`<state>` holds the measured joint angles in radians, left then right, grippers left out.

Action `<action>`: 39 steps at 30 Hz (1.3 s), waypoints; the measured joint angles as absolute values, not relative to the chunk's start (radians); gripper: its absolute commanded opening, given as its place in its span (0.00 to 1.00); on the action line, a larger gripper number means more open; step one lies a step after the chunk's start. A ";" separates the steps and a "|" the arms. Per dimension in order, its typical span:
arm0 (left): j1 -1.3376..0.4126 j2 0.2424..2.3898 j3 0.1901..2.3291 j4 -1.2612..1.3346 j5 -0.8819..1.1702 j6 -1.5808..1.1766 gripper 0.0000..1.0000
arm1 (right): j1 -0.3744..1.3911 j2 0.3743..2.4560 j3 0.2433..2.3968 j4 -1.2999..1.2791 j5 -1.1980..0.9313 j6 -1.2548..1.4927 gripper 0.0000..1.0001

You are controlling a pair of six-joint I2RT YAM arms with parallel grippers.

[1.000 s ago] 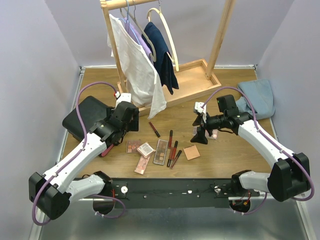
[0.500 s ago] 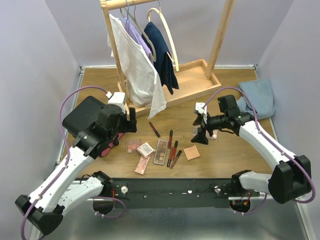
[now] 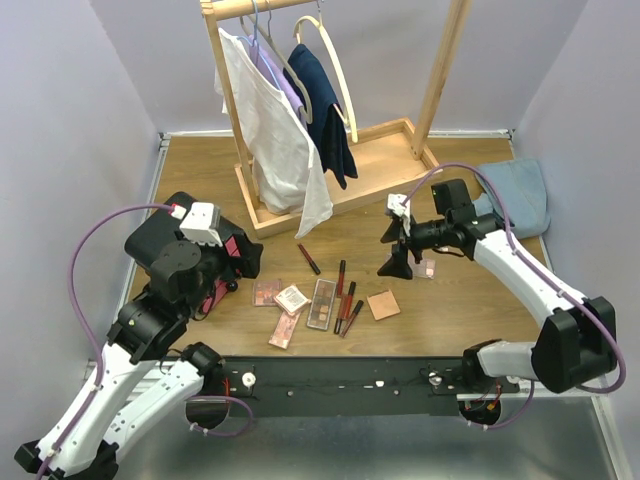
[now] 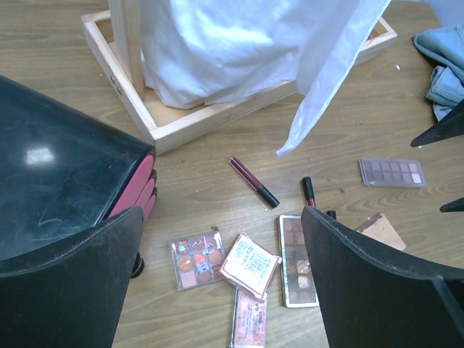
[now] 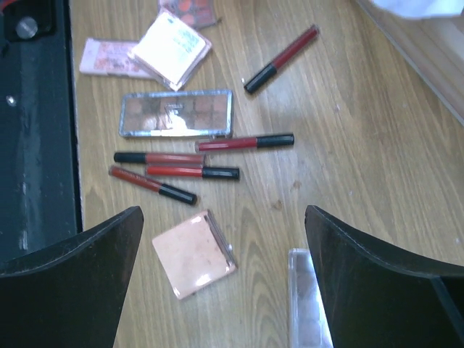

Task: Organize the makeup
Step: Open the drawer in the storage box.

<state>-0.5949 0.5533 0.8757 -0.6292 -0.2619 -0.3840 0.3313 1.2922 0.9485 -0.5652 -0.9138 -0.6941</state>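
The makeup lies loose on the wood table. A small square palette (image 3: 266, 292), a white-labelled compact (image 3: 292, 298), a pink flat palette (image 3: 285, 330), a long brown palette (image 3: 322, 303) and several red-and-black tubes (image 3: 346, 300) cluster at centre. One tube (image 3: 308, 258) lies apart. A peach compact (image 5: 193, 254) and a clear-lidded palette (image 5: 306, 297) sit under my right gripper (image 5: 223, 212), which hangs open and empty above them. My left gripper (image 4: 221, 217) is open and empty, above the square palette (image 4: 196, 259) and compact (image 4: 250, 264), beside the black case.
A black case (image 3: 165, 235) with pink drawers (image 4: 138, 188) stands at the left. A wooden clothes rack's base tray (image 3: 380, 165) with hanging garments (image 3: 285, 140) fills the back. A blue cloth (image 3: 520, 195) lies at the right edge.
My left arm has pulled back toward the near left and risen, and its jaws opened a little wider. The right gripper has shifted slightly away from the front edge. The makeup has not moved.
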 measured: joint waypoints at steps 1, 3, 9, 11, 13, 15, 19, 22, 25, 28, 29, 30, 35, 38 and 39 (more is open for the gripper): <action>-0.595 0.542 0.869 -0.626 -0.265 -0.384 0.99 | 0.338 1.307 0.966 -0.566 -0.915 -0.681 1.00; -0.595 0.529 0.863 -0.623 -0.272 -0.384 0.99 | 0.357 1.335 0.996 -0.562 -0.919 -0.662 1.00; -0.595 0.491 0.860 -0.622 -0.279 -0.389 0.99 | 0.491 1.407 1.051 -0.534 -0.918 -0.575 1.00; -0.595 0.482 0.860 -0.623 -0.279 -0.395 0.99 | 0.542 1.447 1.085 -0.529 -0.908 -0.551 1.00; -0.595 0.472 0.860 -0.624 -0.279 -0.403 0.99 | 0.598 1.485 1.112 -0.520 -0.904 -0.525 1.00; -0.595 0.460 0.860 -0.626 -0.279 -0.416 0.99 | 0.643 1.518 1.134 -0.511 -0.904 -0.494 1.00; -0.595 0.440 0.860 -0.632 -0.279 -0.439 0.99 | 0.712 1.568 1.161 -0.457 -0.899 -0.416 1.00; -0.595 0.418 0.860 -0.635 -0.279 -0.455 0.99 | 0.760 1.589 1.161 -0.408 -0.881 -0.356 1.00; -0.595 0.395 0.860 -0.638 -0.279 -0.468 0.99 | 0.817 1.615 1.161 -0.341 -0.847 -0.278 1.00; -0.595 0.375 0.860 -0.641 -0.279 -0.483 0.99 | 0.881 1.660 1.177 -0.260 -0.794 -0.175 1.00; -0.595 0.374 0.860 -0.644 -0.279 -0.486 0.99 | 0.894 1.673 1.181 -0.239 -0.785 -0.152 1.00; -0.595 0.374 0.861 -0.648 -0.280 -0.488 0.99 | 0.913 1.694 1.190 -0.204 -0.767 -0.100 1.00; -0.595 0.374 0.861 -0.680 -0.289 -0.506 0.99 | 0.970 1.800 1.251 -0.073 -0.684 0.108 1.00; -0.595 0.374 0.861 -0.690 -0.299 -0.523 0.99 | 0.984 1.887 1.316 -0.007 -0.640 0.245 1.00; -0.595 0.374 0.861 -0.691 -0.302 -0.529 0.99 | 0.987 1.913 1.335 0.012 -0.634 0.286 0.99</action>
<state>-0.5949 0.3740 0.8608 -0.6910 -0.3019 -0.5285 0.9867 1.9133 1.3346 0.0124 -0.6342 0.2859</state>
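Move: The makeup box's closed pink drawers, gripped by round black knobs, lie about 34 cm to the right hand's left, some 5 cm back and 9 cm lower. On its way, from that hand, are the blush palette about 26 cm left and 2 cm back, the white-labelled compact 20 cm left and 5 cm back, and the eyeshadow palette 13 cm left and 6 cm back, all roughly 14 cm below. From the left hand the knobs are about 8 cm left, 2 cm back and 20 cm down. The right hand sweeps quickly left, about 27 cm over the lip pencils and palettes towards the drawer knobs, drifting some 6 cm back and sinking a little, while it rolls nearly 30 degrees about its own fingers, which stay wide open and pointing left and down. Meanwhile the empty left hand, open too, eases a few centimetres back and left above the box, its left side dipping about 10 degrees; neither hand touches anything by the end. ##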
